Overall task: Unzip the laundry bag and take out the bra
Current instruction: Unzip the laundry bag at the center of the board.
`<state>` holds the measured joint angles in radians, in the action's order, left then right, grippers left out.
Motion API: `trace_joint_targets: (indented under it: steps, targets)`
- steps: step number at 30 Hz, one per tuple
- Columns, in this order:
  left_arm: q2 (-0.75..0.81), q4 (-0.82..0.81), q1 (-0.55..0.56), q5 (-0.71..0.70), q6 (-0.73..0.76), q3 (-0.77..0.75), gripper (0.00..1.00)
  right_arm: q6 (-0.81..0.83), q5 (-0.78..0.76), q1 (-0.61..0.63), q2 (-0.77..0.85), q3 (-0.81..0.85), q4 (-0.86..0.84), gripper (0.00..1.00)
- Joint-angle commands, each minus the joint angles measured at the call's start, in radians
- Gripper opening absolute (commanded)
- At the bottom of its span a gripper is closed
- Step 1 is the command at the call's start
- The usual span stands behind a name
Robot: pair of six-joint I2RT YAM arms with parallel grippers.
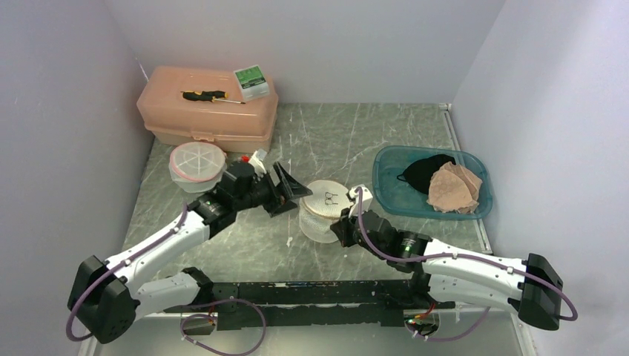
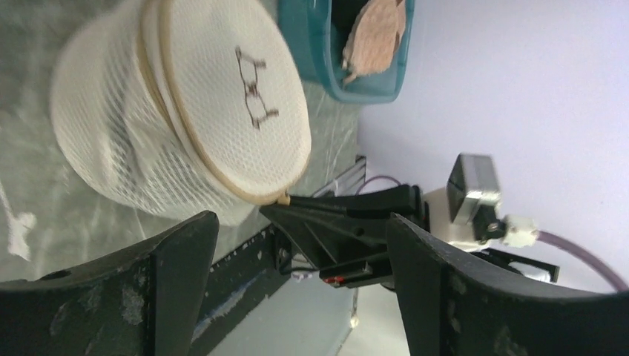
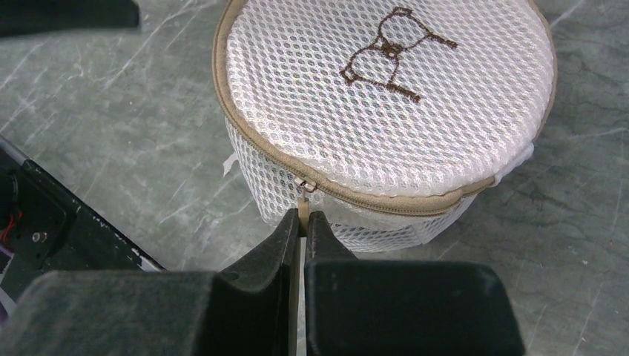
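A white mesh laundry bag (image 1: pixel 324 210), a squat cylinder with tan zipper trim and a bra outline stitched on its lid (image 3: pixel 386 96), stands mid-table. The zipper looks closed around the lid. My right gripper (image 3: pixel 303 219) is shut on the tan zipper pull (image 3: pixel 303 194) at the bag's near side. In the overhead view this right gripper (image 1: pixel 343 222) touches the bag's right edge. My left gripper (image 1: pixel 289 189) hangs open just left of the bag, holding nothing. In its own view the left gripper (image 2: pixel 300 237) frames the bag (image 2: pixel 185 111). The bra is hidden.
A teal bin (image 1: pixel 387 185) at the right holds a black and a beige padded garment (image 1: pixel 454 187). A pink plastic case (image 1: pixel 208 111) with a screwdriver and a small green box stands at the back left. A round lidded container (image 1: pixel 196 165) sits in front of it.
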<state>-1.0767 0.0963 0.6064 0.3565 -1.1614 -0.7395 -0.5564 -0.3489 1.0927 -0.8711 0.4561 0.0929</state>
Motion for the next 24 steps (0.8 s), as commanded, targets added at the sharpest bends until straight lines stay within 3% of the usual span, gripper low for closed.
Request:
trace_joint_targets:
  steps: [1, 13, 24]
  targets:
    - [-0.030, 0.009, 0.148, -0.144, -0.146, 0.022, 0.88, 0.014, 0.000, 0.004, -0.012, 0.048, -0.063, 0.00]
    - [-0.243, -0.045, 0.203, -0.216, -0.205, -0.055, 0.74, 0.005, 0.007, 0.007, -0.019, 0.043, -0.072, 0.00]
    - [-0.277, -0.065, 0.204, -0.267, -0.194, -0.055, 0.33, 0.002, -0.038, 0.027, -0.062, 0.158, 0.035, 0.00]
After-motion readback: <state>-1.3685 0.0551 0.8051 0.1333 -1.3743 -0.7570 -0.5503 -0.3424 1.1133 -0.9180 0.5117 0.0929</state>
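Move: The left hand goes for the laundry bag's near-left rim, about 5 cm to its right, 1 cm back and 9 cm below. The zip slider is some 7 cm right, 4 cm back and 8 cm down; the lid's middle about 7 cm right, level in reach, 10 cm down. From the right hand, already holding the zip pull, that rim patch is roughly 4 cm ahead, 3 cm left, at about its height. Left gripper sinks about 9 cm and rightward, half closing astride the bag rim; right keeps the zip pull. ##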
